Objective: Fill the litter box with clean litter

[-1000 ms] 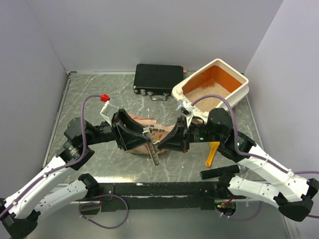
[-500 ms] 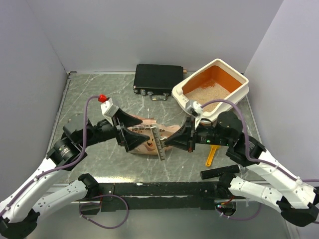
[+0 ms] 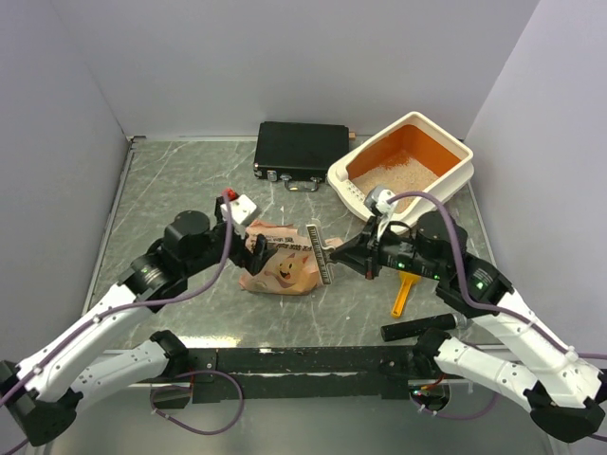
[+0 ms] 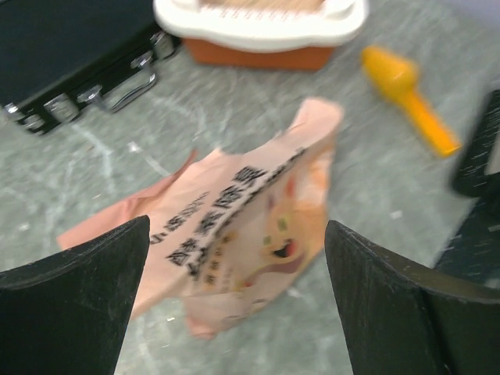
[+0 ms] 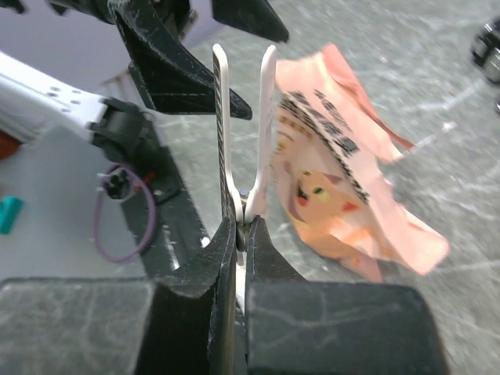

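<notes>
The litter box (image 3: 446, 175), cream outside and orange inside, stands at the back right with clean litter (image 3: 394, 175) in its floor; its near end shows in the left wrist view (image 4: 262, 19). A crumpled orange-pink printed bag (image 3: 280, 270) lies mid-table. My left gripper (image 3: 252, 248) is open just left of the bag, and the bag (image 4: 234, 219) shows between its spread fingers (image 4: 70, 297). My right gripper (image 5: 242, 226) is shut on a long white clip (image 5: 242, 117), whose two arms stand apart next to the bag (image 5: 344, 172). The clip (image 3: 321, 254) sits at the bag's right edge.
A flat black case (image 3: 299, 150) lies at the back, left of the litter box. A yellow-orange scoop (image 3: 404, 292) lies on the table under my right arm, also seen from the left wrist (image 4: 410, 101). Grey walls close off three sides.
My left gripper has opened, let go of the clip and pulled back to the left. The bag still rests on the table. My right gripper has shifted right with the clip.
</notes>
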You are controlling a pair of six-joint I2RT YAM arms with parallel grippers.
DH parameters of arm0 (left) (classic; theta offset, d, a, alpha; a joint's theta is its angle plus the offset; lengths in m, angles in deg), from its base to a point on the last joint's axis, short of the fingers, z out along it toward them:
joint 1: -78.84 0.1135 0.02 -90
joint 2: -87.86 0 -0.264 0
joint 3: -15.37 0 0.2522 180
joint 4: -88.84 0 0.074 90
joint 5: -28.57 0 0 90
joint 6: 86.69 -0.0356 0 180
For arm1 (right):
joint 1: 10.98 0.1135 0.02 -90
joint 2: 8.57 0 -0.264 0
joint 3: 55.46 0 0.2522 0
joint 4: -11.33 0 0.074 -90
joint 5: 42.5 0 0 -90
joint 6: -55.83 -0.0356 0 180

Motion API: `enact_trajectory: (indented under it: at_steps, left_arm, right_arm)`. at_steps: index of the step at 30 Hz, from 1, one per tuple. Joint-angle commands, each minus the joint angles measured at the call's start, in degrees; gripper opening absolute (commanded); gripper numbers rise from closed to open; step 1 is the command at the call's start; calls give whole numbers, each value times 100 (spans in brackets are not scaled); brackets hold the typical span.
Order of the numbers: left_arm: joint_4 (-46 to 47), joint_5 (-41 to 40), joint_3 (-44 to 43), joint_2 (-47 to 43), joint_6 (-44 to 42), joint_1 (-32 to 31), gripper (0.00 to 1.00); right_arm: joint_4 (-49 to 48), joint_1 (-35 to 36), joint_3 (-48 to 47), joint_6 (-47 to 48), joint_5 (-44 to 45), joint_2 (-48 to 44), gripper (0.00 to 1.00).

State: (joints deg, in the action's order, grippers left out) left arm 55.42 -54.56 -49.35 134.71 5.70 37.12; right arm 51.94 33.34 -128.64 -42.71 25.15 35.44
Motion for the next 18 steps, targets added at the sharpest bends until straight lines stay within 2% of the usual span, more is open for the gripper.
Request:
enact_trajectory:
  at_steps: [1, 8, 18]
  left_arm:
    - [155, -512, 103, 411, -881, -21, 97]
    - [-29, -889, 33, 975, -1407, -91, 97]
    - [-257, -758, 60, 1590, -1602, -109, 99]
  right_arm:
    - [-75, -116, 167, 186, 292, 256, 0]
    - [-259, -177, 282, 194, 99, 354, 0]
    - [-391, -239, 431, 185, -130, 363, 0]
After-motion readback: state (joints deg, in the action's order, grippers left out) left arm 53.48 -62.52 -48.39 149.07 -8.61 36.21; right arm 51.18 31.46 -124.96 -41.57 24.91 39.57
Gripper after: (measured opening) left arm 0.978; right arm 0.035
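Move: The bag's middle lies roughly 7 cm ahead of the left hand, 9 cm to its right and 20 cm below. From the right hand, already holding the white clip about 4 cm to its left, the bag is some 13 cm ahead, 19 cm left and 25 cm down. The yellow scoop lies about 9 cm ahead of the right hand, 16 cm right and 32 cm below. Left hand, wide open, sinks about 9 cm, slightly forward, tipping down towards the bag; right lowers the clip slightly. ##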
